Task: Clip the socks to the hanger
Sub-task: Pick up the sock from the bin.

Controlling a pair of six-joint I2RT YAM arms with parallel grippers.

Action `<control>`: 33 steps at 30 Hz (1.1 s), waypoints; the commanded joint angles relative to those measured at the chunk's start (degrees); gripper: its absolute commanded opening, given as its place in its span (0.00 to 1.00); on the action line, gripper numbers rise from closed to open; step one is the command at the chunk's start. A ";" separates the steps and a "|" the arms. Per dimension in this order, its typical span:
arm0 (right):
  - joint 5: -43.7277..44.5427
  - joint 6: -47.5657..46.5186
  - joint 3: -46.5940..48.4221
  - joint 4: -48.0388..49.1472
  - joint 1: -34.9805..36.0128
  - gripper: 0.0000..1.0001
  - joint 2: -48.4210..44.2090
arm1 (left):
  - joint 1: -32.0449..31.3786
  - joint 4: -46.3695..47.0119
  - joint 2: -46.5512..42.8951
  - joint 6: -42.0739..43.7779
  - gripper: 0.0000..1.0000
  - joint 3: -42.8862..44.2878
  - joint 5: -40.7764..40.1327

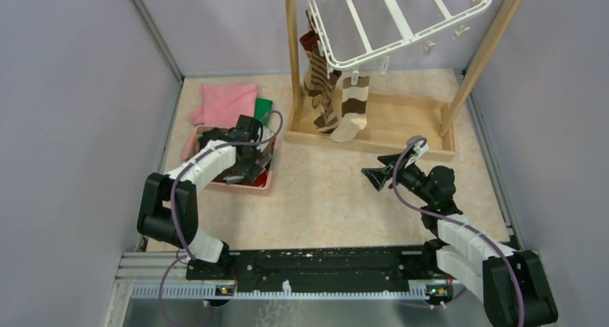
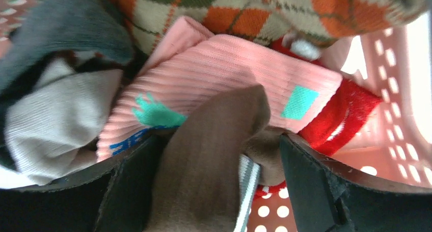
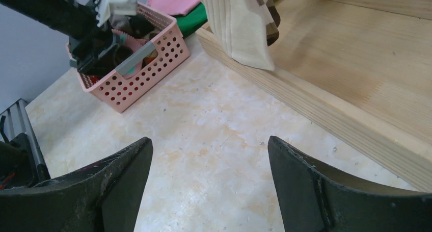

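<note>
The white hanger point(image 1: 402, 18) hangs from the wooden frame at the back. Two striped socks dangle from its near-left edge, a brown-and-cream one point(image 1: 353, 108) and a darker banded one point(image 1: 319, 90). My left gripper point(image 1: 251, 165) is down inside the pink basket point(image 1: 237, 187). In the left wrist view this gripper point(image 2: 219, 155) is open, its jaws wide either side of a plain brown sock point(image 2: 204, 160). That sock lies on a pink sock point(image 2: 224, 74), with an argyle sock point(image 2: 244, 7) and a red one point(image 2: 346, 114) beside it. My right gripper point(image 1: 373, 176) hovers open and empty over the table.
A pink cloth point(image 1: 226, 100) and a green cloth point(image 1: 264, 110) lie behind the basket. The frame's wooden base tray point(image 1: 402, 126) and right post point(image 1: 293, 54) stand just beyond my right gripper point(image 3: 210, 155). Grey walls close both sides.
</note>
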 commanded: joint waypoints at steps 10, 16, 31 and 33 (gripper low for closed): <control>-0.05 -0.64 1.32 2.02 -0.03 0.83 -1.88 | 1.50 -0.59 0.76 -4.52 0.07 5.40 -10.09; -0.08 -0.53 1.19 2.26 -0.03 0.83 -1.85 | 10.29 9.32 -12.84 -6.64 0.03 1.94 3.84; -0.08 -0.54 1.07 2.11 -0.03 0.83 -2.23 | 15.32 11.46 -14.69 -10.69 0.04 2.94 14.77; -0.03 -0.53 0.99 2.12 -0.03 0.83 -2.24 | 15.56 12.16 -15.34 -10.71 0.05 2.82 13.17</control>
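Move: Just under the left hand's open fingers, about 3 cm below and 1 cm to the left and back, lies the brown sock in the bin. Some 5 cm ahead and 4 cm below lies the pink sock, with the red sock about 4 cm ahead and 6 cm right, and the grey sock roughly 5 cm ahead and 9 cm left, both 5 cm below. From the right hand the brown sock is about 40 cm left, 2 cm ahead and 12 cm below. Sinking about 3 cm into the bin with a small shift left and back, the left hand shuts its open fingers on the brown sock and pinches it. It then rises some 12 cm, going forward and left as it does, the fingers tilting up towards forward by about 25 degrees and the hand turning a little counter-clockwise, and finally settles, still gripping. ##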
